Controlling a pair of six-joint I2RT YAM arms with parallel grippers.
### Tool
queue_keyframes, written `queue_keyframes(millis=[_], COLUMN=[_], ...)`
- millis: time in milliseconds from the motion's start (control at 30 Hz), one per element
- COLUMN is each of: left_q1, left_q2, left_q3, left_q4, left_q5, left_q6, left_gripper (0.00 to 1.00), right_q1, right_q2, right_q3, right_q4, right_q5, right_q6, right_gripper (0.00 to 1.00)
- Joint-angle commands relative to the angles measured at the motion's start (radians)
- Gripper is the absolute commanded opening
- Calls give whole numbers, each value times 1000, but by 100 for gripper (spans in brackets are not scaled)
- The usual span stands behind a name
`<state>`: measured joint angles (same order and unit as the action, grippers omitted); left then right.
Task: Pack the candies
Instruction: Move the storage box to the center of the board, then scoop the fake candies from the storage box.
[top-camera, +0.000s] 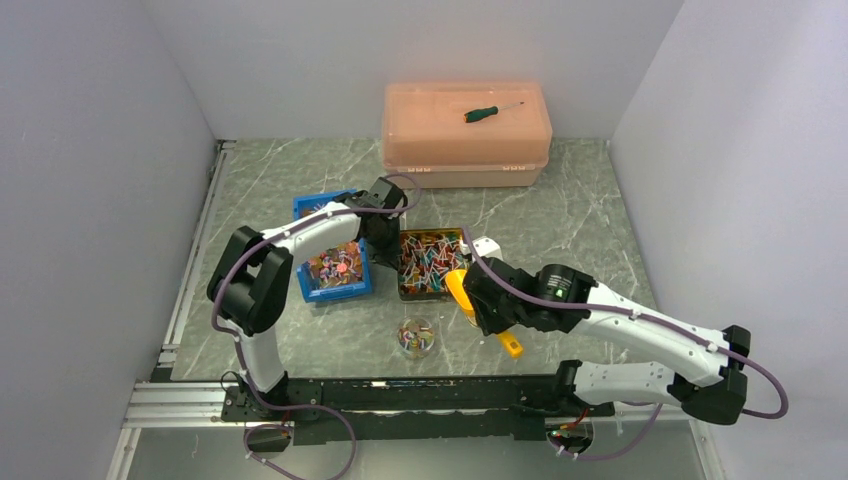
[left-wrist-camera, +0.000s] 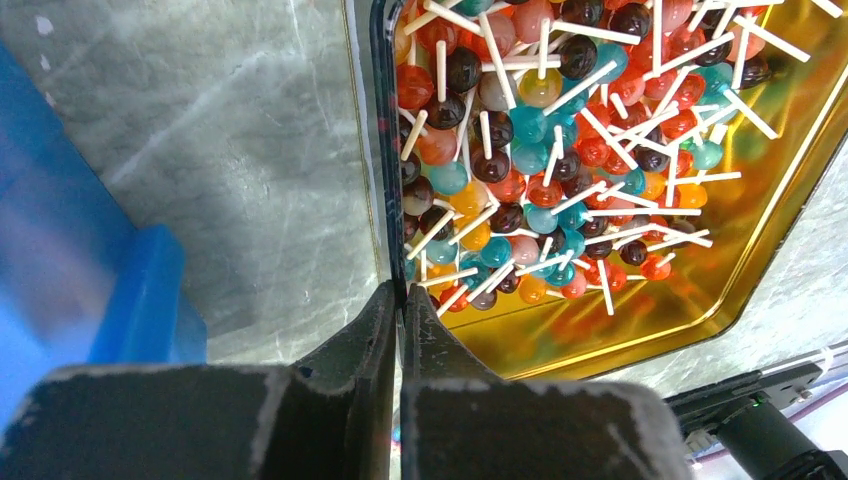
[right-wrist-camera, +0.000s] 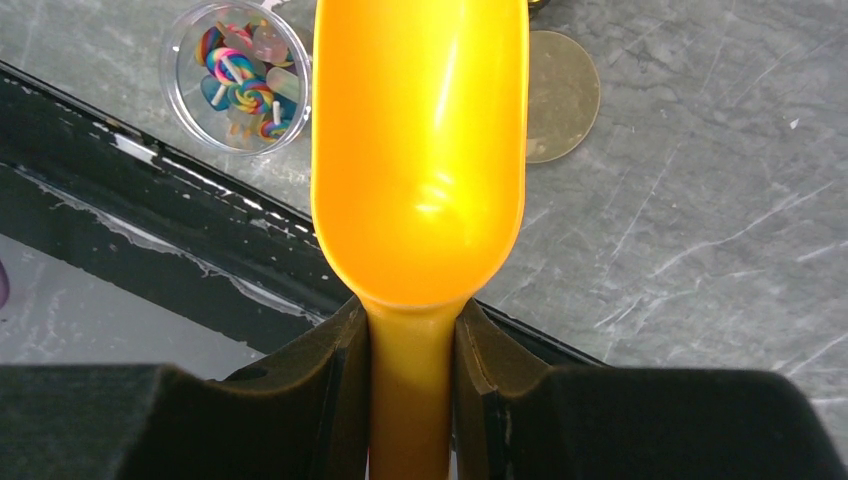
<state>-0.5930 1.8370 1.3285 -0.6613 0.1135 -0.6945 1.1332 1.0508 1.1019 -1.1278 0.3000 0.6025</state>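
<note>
Round candies (left-wrist-camera: 560, 150) on white sticks fill a gold tin (top-camera: 402, 268) at the table's middle. My left gripper (left-wrist-camera: 401, 295) is shut on the tin's dark left rim (left-wrist-camera: 385, 150), one finger outside and one inside. More candies (top-camera: 335, 268) lie in a blue bin (top-camera: 340, 293) just left of it. My right gripper (right-wrist-camera: 408, 315) is shut on the handle of an empty orange scoop (right-wrist-camera: 420, 150). The scoop hangs beside a small clear cup (right-wrist-camera: 238, 75) holding a few swirl candies. Seen from above, the scoop (top-camera: 458, 290) is by the tin's near right corner.
A peach lidded box (top-camera: 465, 150) stands at the back with a green-handled screwdriver (top-camera: 490, 111) on top. A round tan disc (right-wrist-camera: 562, 95) lies on the marble by the scoop. The black rail (right-wrist-camera: 200, 240) runs along the near edge. Grey walls close both sides.
</note>
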Motion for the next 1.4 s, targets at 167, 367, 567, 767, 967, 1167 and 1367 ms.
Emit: queue_keyframes(millis=[167, 367, 567, 767, 967, 1167, 1367], left_q1=[-48, -48, -47, -48, -48, -48, -47], left_q2=[-66, -92, -119, -169, -233, -320, -431], left_q3=[-53, -80, -80, -55, -45, -20, 7], left_q4=[-67, -58, -42, -63, -87, -130, -185], left_q5=[-4, 3, 34, 35, 14, -7, -85], left_q6=[40, 65, 99, 125, 143, 171, 213], left_gripper=[0, 3, 20, 35, 42, 46, 49], right_q1=[-89, -137, -204, -258, -281, -292, -301], right_q2=[100, 192, 266, 328, 401, 465, 529], right_q3=[106, 136, 175, 188, 243, 286, 323], right_q4=[-37, -58, -76, -71, -123, -148, -168], right_q5=[-101, -186, -239, -295, -295, -295, -318], right_q6=[-168, -243, -299, -343, -370, -375, -385], right_gripper=[0, 0, 0, 0, 0, 0, 0])
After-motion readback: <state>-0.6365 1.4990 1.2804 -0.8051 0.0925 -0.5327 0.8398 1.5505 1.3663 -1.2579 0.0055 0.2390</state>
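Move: The left hand already pinches the storage box, the lollipop tin, by its left wall, with the tin's middle about 6 cm to the right, 2 cm ahead and 2 cm below. From there the blue tray lies some 12 cm left and 4 cm ahead, the clear jar about 13 cm back and 3 cm right. The right hand holds the yellow scoop; the storage box is roughly 16 cm ahead, 7 cm left and 12 cm below, with the gold lid 6 cm ahead and 2 cm right. Keeping its pinch on the storage box's left wall, the left hand drags the tin back about 3 cm towards the clear jar, then opens its fingers to let go of the wall and, easing a little farther back, rises some 9 cm with a slight clockwise turn and tilt, speeding up as it climbs clear. Meanwhile the right hand keeps its grip on the yellow scoop and carries it forward about 5 cm and down 4 cm towards the tin's near right corner, tipping the fingers some 20 degrees nearer to straight down. ##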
